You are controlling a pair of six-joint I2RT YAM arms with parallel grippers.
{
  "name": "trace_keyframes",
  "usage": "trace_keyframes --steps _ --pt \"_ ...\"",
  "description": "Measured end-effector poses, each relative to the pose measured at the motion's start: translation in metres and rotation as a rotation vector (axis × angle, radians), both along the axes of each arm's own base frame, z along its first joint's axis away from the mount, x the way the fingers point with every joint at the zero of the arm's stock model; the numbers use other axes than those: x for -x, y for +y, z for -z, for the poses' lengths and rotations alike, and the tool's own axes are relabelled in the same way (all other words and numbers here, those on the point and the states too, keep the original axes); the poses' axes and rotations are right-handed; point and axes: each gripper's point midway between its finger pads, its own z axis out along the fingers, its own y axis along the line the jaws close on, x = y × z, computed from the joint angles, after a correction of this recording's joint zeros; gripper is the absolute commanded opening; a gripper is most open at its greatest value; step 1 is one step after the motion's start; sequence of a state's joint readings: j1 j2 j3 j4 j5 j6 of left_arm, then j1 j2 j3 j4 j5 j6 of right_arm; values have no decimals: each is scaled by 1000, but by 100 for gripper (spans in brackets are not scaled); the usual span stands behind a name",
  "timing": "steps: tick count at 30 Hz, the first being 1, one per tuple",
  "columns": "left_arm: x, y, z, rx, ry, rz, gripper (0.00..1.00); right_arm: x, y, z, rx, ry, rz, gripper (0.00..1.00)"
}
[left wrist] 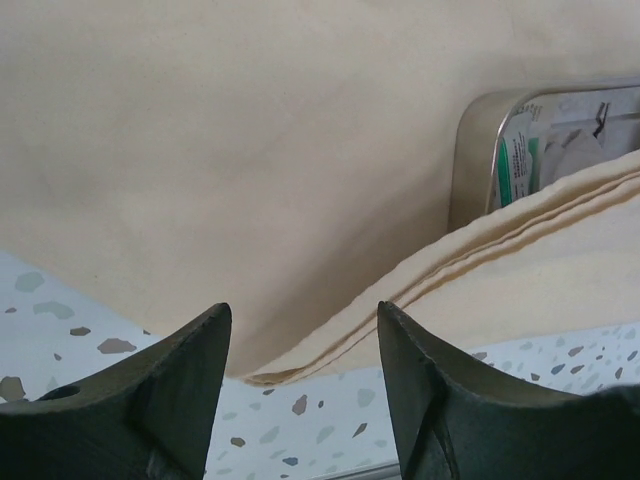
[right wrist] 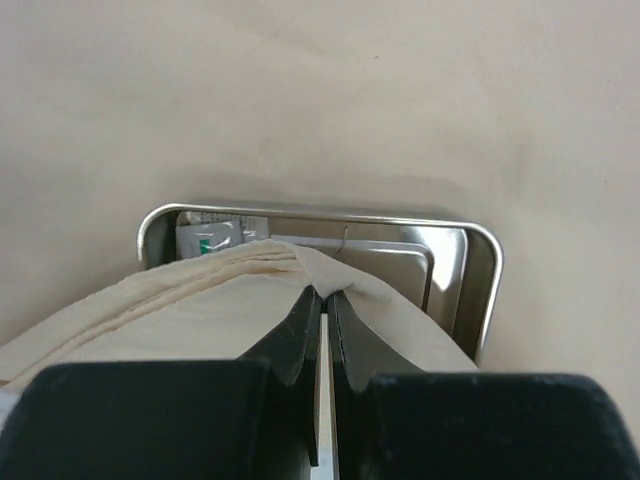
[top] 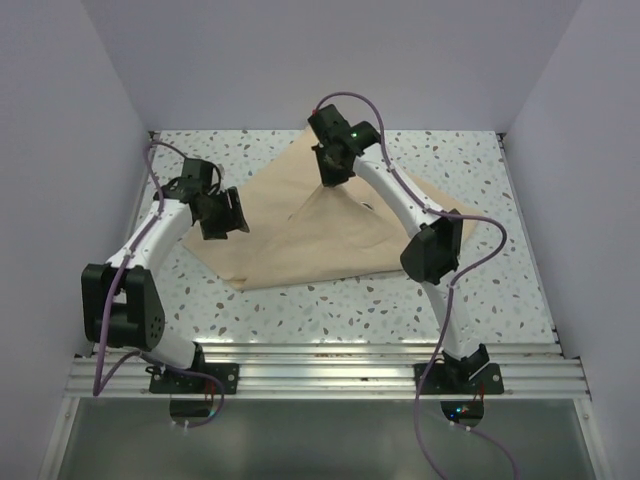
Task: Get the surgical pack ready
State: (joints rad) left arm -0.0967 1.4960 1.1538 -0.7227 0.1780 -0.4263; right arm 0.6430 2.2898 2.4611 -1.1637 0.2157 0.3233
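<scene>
The surgical pack's tan wrap sheet [top: 285,235] lies spread on the speckled table. My right gripper [top: 331,182] is shut on a corner of it and holds that corner up like a tent. In the right wrist view the pinched wrap [right wrist: 250,300] drapes over the shiny metal tray [right wrist: 482,285], which holds a white packet with green print [right wrist: 212,238]. My left gripper [top: 224,214] stands open at the sheet's left edge. Its fingertips [left wrist: 214,345] straddle the folded wrap edge [left wrist: 330,345] without touching it. The tray [left wrist: 472,160] shows behind that fold. From above, the tray is hidden under the wrap.
White walls close in the table [top: 300,300] on the left, back and right. A metal rail [top: 320,370] with both arm bases runs along the near edge. The right arm's elbow [top: 432,250] hangs over the sheet's right part.
</scene>
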Motion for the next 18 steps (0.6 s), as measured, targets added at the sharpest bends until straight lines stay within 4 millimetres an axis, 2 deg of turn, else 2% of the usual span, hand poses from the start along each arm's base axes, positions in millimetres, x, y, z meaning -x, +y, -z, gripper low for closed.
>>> trace_keyframes --steps 4,7,13,18 --pt "-11 2 9 -8 26 -19 66 -23 -22 15 9 19 10 0" --pt "-16 3 12 -5 38 -37 67 -36 -28 24 -11 29 16 0" --pt "-34 7 15 -14 44 -53 67 -51 -10 46 -109 52 -20 0" --pt "-36 10 31 -17 87 -63 65 -56 8 50 -183 49 -45 0"
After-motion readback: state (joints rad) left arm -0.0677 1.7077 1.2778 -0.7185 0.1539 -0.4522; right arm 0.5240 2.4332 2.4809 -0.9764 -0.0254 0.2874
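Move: The right hand holds the folded-over cloth corner up; the cloth's far corner lies about 17 cm ahead of it, 4 cm left and 16 cm below. The tray, mostly under the flap, is centred some 9 cm back, straight in line sideways, and 15 cm below. From the open left hand, the tray sits about 25 cm right, 1 cm ahead and 9 cm below; the fold's near-left end is 12 cm back, 3 cm right, 10 cm below. Still pinching the cloth, the right hand draws it about 5 cm forward and down; the open left follows less. ##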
